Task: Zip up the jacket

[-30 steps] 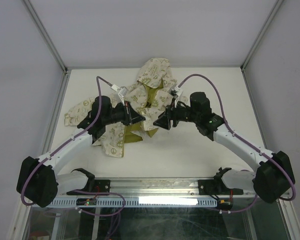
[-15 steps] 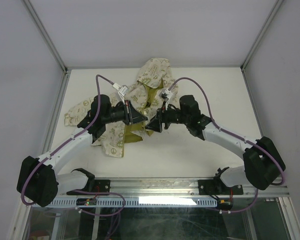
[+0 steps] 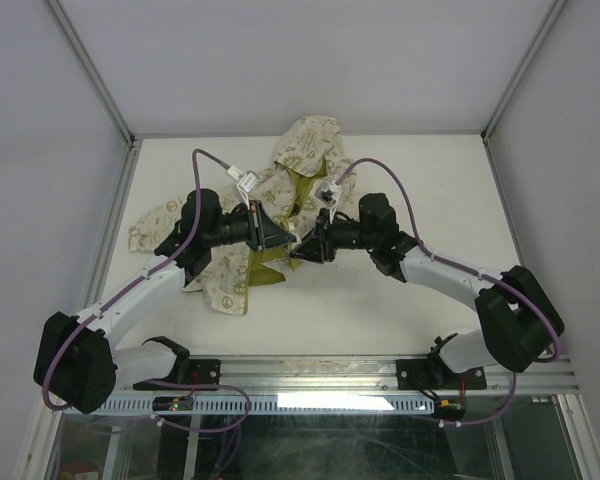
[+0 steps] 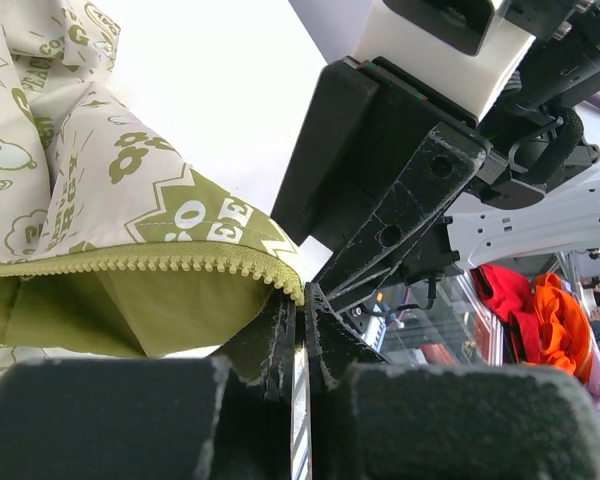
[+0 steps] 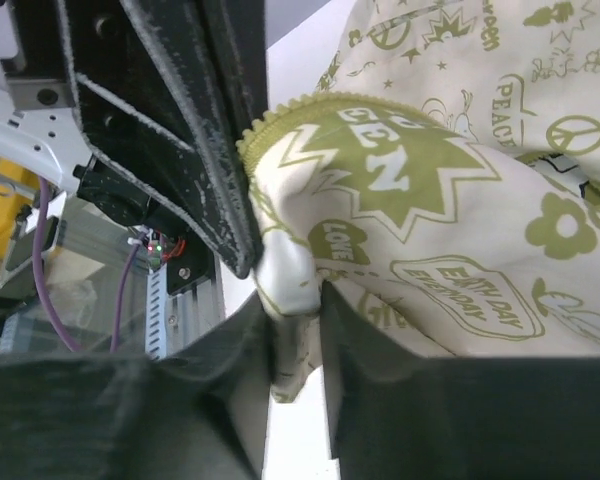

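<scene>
The cream jacket (image 3: 306,150) with olive prints lies crumpled mid-table, front open, olive lining (image 3: 302,190) showing. My left gripper (image 3: 283,238) and right gripper (image 3: 299,250) meet tip to tip at its lower front. In the left wrist view my left gripper (image 4: 307,298) is shut, pinching the end of the olive zipper teeth (image 4: 160,262) on one front edge of the jacket (image 4: 130,190). In the right wrist view my right gripper (image 5: 295,305) is closing on a fold of the jacket (image 5: 460,200), right beside the left fingers (image 5: 180,130). No zipper slider shows.
The white table (image 3: 420,170) is boxed in by grey walls and aluminium posts (image 3: 90,70). A metal rail (image 3: 310,375) runs along the near edge. Purple cables (image 3: 205,165) loop above both wrists. A sleeve (image 3: 150,225) spreads to the left.
My right arm has swung left, bringing its gripper from a short way off up against the left gripper's tips. The left arm has barely moved.
</scene>
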Robot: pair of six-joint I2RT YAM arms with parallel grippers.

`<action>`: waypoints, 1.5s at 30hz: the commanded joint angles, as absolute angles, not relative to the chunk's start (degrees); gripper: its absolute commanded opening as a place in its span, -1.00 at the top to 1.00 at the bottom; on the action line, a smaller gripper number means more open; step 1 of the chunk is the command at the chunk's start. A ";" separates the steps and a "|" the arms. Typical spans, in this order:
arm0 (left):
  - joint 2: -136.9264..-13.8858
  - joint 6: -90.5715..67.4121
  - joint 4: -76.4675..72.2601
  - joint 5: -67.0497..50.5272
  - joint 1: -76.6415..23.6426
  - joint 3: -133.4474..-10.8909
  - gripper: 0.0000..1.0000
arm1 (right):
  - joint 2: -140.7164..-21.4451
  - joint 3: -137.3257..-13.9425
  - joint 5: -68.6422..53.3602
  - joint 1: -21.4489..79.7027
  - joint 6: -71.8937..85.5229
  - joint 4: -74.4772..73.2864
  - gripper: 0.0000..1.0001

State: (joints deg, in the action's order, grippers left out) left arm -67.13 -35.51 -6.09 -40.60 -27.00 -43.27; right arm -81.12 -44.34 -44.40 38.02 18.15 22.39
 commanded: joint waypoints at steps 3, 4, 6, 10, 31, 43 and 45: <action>-65.00 -35.56 -7.56 -38.64 -26.89 -44.18 0.74 | -80.81 -45.94 -48.72 37.97 18.64 27.56 0.95; -64.17 -35.43 -6.56 -37.14 -26.89 -44.04 0.52 | -80.59 -46.00 -49.08 37.81 18.94 27.63 1.00; -62.34 -35.40 -4.99 -34.59 -26.89 -43.74 0.28 | -80.30 -45.86 -49.41 37.21 19.91 28.12 1.00; -58.96 -36.53 -3.64 -31.47 -26.90 -41.79 0.15 | -79.83 -45.79 -50.19 36.64 21.54 29.60 1.00; -61.76 -36.00 1.64 -34.72 -28.44 -36.87 0.83 | -79.73 -46.58 -49.57 34.77 23.85 32.66 1.00; -58.20 -34.15 38.65 -15.31 -28.73 -46.01 0.16 | -77.29 -47.96 -45.81 32.03 13.18 17.05 1.00; -59.54 -35.52 45.72 -10.99 -28.70 -47.80 0.07 | -76.79 -47.80 -45.20 32.00 11.91 14.74 1.00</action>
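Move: The left fingers already pinch the jacket's zipper-edge corner at their tips; it lies about 1 cm left of the right hand and 2 cm above it, with its lower part running between the right fingers. From the left hand, a dark-and-white tag lies some 12 cm ahead, in line sideways; the green lining tip is about 3 cm back and 6 cm left, and the printed flap corner 9 cm back and 14 cm left, all roughly 12 cm lower. The right fingers shut on the cloth just below the left pinch and keep that hold while the hand rises about 2 cm, then draws off some 3 cm forward and to the right, sinking slightly. Once they have shut, the left fingers open and let go of the corner; that hand lifts a little, sinks with its fingers narrowing, then swings away left, down and back to some 7 cm left, 8 cm down and 4 cm back in all, fingers reopening nearly halfway and tipping down as the wrist turns about 30 degrees. ##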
